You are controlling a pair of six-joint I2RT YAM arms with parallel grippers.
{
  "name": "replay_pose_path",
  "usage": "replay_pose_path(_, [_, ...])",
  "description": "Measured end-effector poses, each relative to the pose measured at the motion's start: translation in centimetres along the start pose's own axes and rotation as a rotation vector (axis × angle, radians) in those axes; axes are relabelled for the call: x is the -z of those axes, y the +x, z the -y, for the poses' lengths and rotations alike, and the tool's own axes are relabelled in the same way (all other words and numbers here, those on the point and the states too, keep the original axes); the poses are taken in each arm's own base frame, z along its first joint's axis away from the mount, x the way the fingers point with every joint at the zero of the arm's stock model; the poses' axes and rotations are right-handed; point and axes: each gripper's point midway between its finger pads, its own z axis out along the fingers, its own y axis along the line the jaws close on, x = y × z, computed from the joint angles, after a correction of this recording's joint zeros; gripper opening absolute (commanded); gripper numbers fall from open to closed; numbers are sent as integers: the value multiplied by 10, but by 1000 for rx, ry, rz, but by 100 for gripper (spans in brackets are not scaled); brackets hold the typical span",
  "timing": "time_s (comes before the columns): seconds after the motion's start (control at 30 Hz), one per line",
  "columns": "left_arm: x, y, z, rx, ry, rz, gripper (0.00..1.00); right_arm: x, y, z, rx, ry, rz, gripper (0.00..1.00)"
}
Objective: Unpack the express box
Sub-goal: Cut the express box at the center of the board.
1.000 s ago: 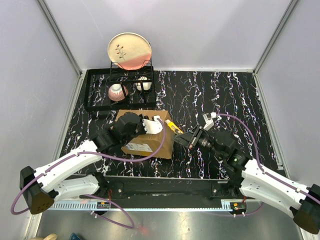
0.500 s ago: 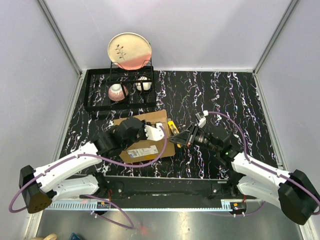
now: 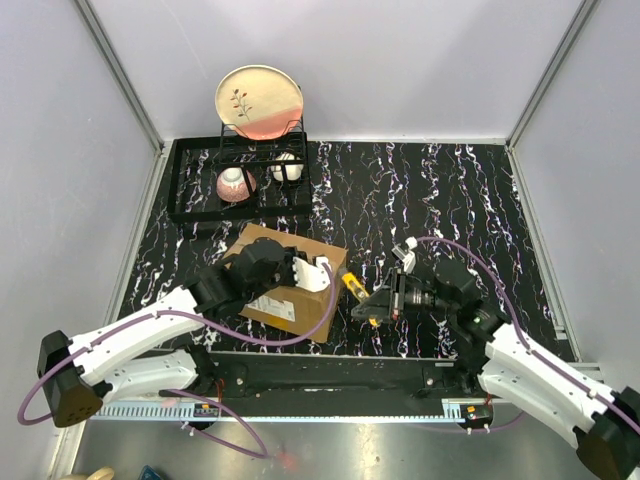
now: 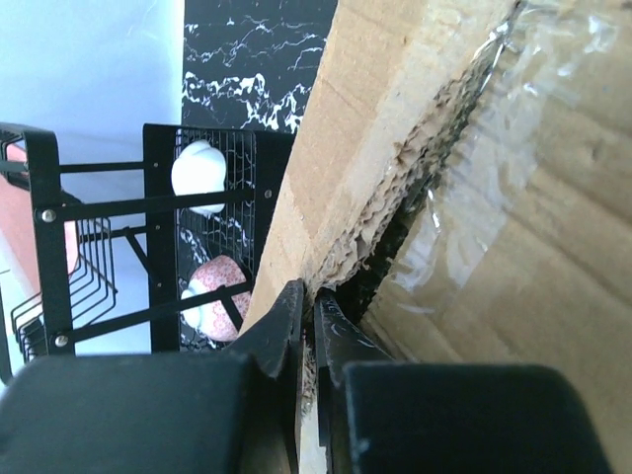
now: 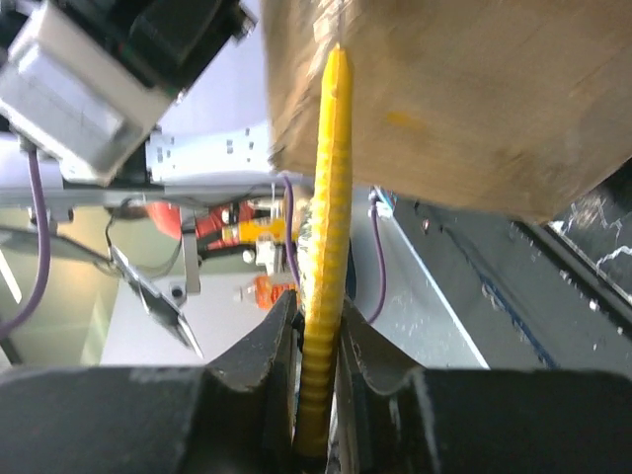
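The express box (image 3: 285, 290), a brown cardboard carton with a white label, lies tilted on the black marble table between the arms. My left gripper (image 3: 303, 270) reaches over it from the left and is shut on the torn edge of a flap (image 4: 326, 247), beside the slit tape seam (image 4: 464, 168). My right gripper (image 3: 372, 306) is shut on a yellow ribbed cutter (image 3: 353, 288). The cutter's tip touches the box's right side. In the right wrist view the cutter (image 5: 329, 188) rises from the gripper (image 5: 318, 308) past the box's lower edge (image 5: 464, 99).
A black dish rack (image 3: 205, 212) stands at the back left with a pink plate (image 3: 259, 100) upright, a pink bowl (image 3: 235, 184) and a white cup (image 3: 286, 168). Grey walls enclose the table on three sides. The metal base rail (image 3: 330, 372) runs along the near edge.
The box has turned and shifted on the table under my left gripper's hold. My right gripper has drawn toward the near edge, taking the yellow cutter down along the box's right side.
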Motion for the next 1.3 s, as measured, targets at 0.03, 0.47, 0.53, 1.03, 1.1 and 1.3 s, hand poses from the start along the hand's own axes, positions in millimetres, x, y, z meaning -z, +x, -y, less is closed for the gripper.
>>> replay_pose_path(0.03, [-1,-1,1,-5,5,3,0,3,4,0,5,2,-12,0])
replay_pose_path(0.47, [-6,-3,1,-17,27,4,81,35,39,-21,96,-5,-128,0])
replay_pose_path(0.53, [-3,-5,2,-23,51,8,99,35,38,-21,114,17,-131,0])
replay_pose_path(1.03, [110,-125,-99,193,48,401,99,36,7,-47,429,172,-167,0])
replay_pose_path(1.1, [117,-140,-89,212,149,447,99,34,6,-57,483,163,-187,0])
replay_pose_path(1.3, [127,-174,-37,205,546,539,99,16,29,-69,630,167,-352,0])
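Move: In the left fingers at the start is the slit top of the express box, its middle about 8 cm beneath that hand and 3 cm back. The knife that this hand goes for next lies some 14 cm to its right and 10 cm back, about level with it. The right hand already grips the knife, whose middle is about 2 cm to its left and 1 cm ahead; from there the box's middle lies roughly 16 cm left, 6 cm ahead and 8 cm lower. Opening wide, the left fingers let go of the cardboard, and the arm climbs nearly 20 cm off the box, then swings back about 11 cm and right towards the knife, fingers dipping and turning clockwise. The right hand keeps its grip on the knife, draws back about 5 cm, then rises some 6 cm while its wrist rolls and turns counter-clockwise. ##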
